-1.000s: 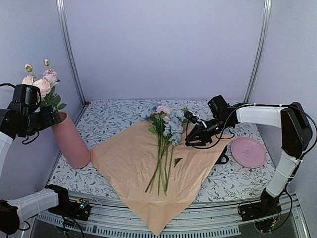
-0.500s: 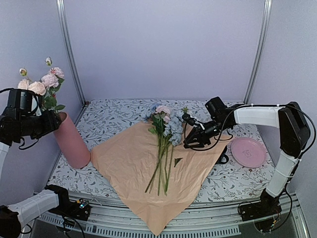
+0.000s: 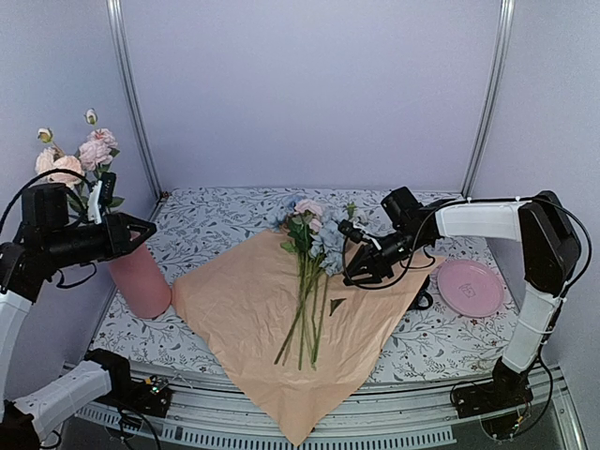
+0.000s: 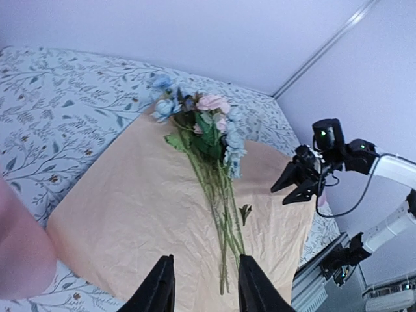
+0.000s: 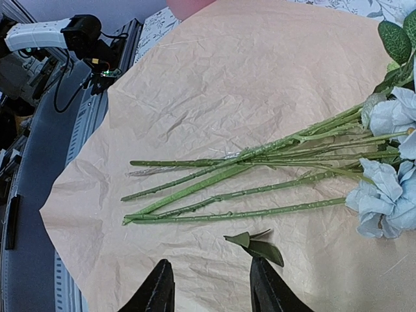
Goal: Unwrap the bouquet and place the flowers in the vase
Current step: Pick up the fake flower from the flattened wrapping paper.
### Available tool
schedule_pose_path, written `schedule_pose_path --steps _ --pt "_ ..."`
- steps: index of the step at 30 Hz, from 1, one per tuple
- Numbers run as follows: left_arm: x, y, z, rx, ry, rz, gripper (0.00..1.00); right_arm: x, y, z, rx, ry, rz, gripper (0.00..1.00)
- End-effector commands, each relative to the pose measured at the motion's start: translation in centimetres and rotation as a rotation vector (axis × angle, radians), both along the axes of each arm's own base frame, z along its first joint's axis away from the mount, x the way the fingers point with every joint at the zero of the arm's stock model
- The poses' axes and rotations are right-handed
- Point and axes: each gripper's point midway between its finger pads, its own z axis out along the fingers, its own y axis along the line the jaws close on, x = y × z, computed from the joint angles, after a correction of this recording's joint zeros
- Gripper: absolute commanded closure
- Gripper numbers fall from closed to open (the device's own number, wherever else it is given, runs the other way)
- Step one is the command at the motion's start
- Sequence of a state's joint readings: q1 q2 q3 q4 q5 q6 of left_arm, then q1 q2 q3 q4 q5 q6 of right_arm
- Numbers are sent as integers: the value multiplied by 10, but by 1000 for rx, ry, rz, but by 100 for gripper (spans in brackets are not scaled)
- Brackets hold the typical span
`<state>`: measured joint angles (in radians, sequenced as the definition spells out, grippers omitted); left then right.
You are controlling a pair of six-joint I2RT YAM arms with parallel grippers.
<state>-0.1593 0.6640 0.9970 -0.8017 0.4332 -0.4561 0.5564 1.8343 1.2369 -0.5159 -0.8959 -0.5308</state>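
The bouquet lies unwrapped: its peach paper (image 3: 246,309) is spread flat on the table, and several flowers (image 3: 310,267) lie on it, blooms toward the back. The pink vase (image 3: 142,282) leans at the far left and holds a few pink flowers (image 3: 79,161). My left gripper (image 3: 145,232) hovers just in front of the vase's mouth, open and empty, aimed at the paper (image 4: 123,214) and the flowers (image 4: 218,162). My right gripper (image 3: 351,265) hangs open and empty just right of the stems (image 5: 260,175), above a loose green leaf (image 5: 257,246).
A flat pink plate (image 3: 469,287) sits at the right. A dark object (image 3: 425,300) peeks out from behind the paper's right edge. The paper's near corner hangs over the table's front rail (image 3: 394,412). Metal frame posts (image 3: 131,103) stand at the back corners.
My left gripper has drawn back from the vase's flowers, swung right and narrowed its jaws; those flowers stay in the vase. My right gripper has crept left toward the stems.
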Motion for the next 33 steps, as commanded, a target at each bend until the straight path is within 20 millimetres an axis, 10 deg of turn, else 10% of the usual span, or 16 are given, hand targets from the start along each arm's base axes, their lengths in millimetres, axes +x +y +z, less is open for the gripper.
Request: schedule_pose_path --steps 1,14,25,33 --pt "-3 -47 31 -70 -214 -232 64 5 4 0 -6 -12 -15 58" --pt "42 -154 -32 112 -275 -451 54 20 -5 19 -24 9 -107 58" --pt "91 -192 -101 289 -191 -438 41 51 -19 69 63 8 -206 58" --pt "118 -229 -153 354 -44 -371 43 63 -37 66 67 38 -268 57"
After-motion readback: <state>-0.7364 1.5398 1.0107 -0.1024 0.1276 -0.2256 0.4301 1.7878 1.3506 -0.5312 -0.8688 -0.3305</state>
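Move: The flower bunch on the flattened paper has its middle about 30 cm to the left hand's right, 12 cm farther out and 29 cm below; its blossoms begin beyond that, some 25 cm ahead, 32 cm right and 26 cm below. The vase stands about 12 cm to this hand's left, 4 cm ahead, its middle 16 cm lower. The loose leaf lies roughly 37 cm right, 8 cm ahead and 30 cm down. From the right hand, the bunch's middle is about 7 cm ahead, 9 cm left and 10 cm below. Touching nothing, the left hand heads from beside the vase towards the flower bunch: first nearly level to the right, then forward and down as well, some 21 cm right and 15 cm down in all. It swings about 25 degrees clockwise, its left side rises about 20, and its fingers open wider. Later the right hand, fingers still partly open, shifts forward and up, slightly right, beside the blossoms. ##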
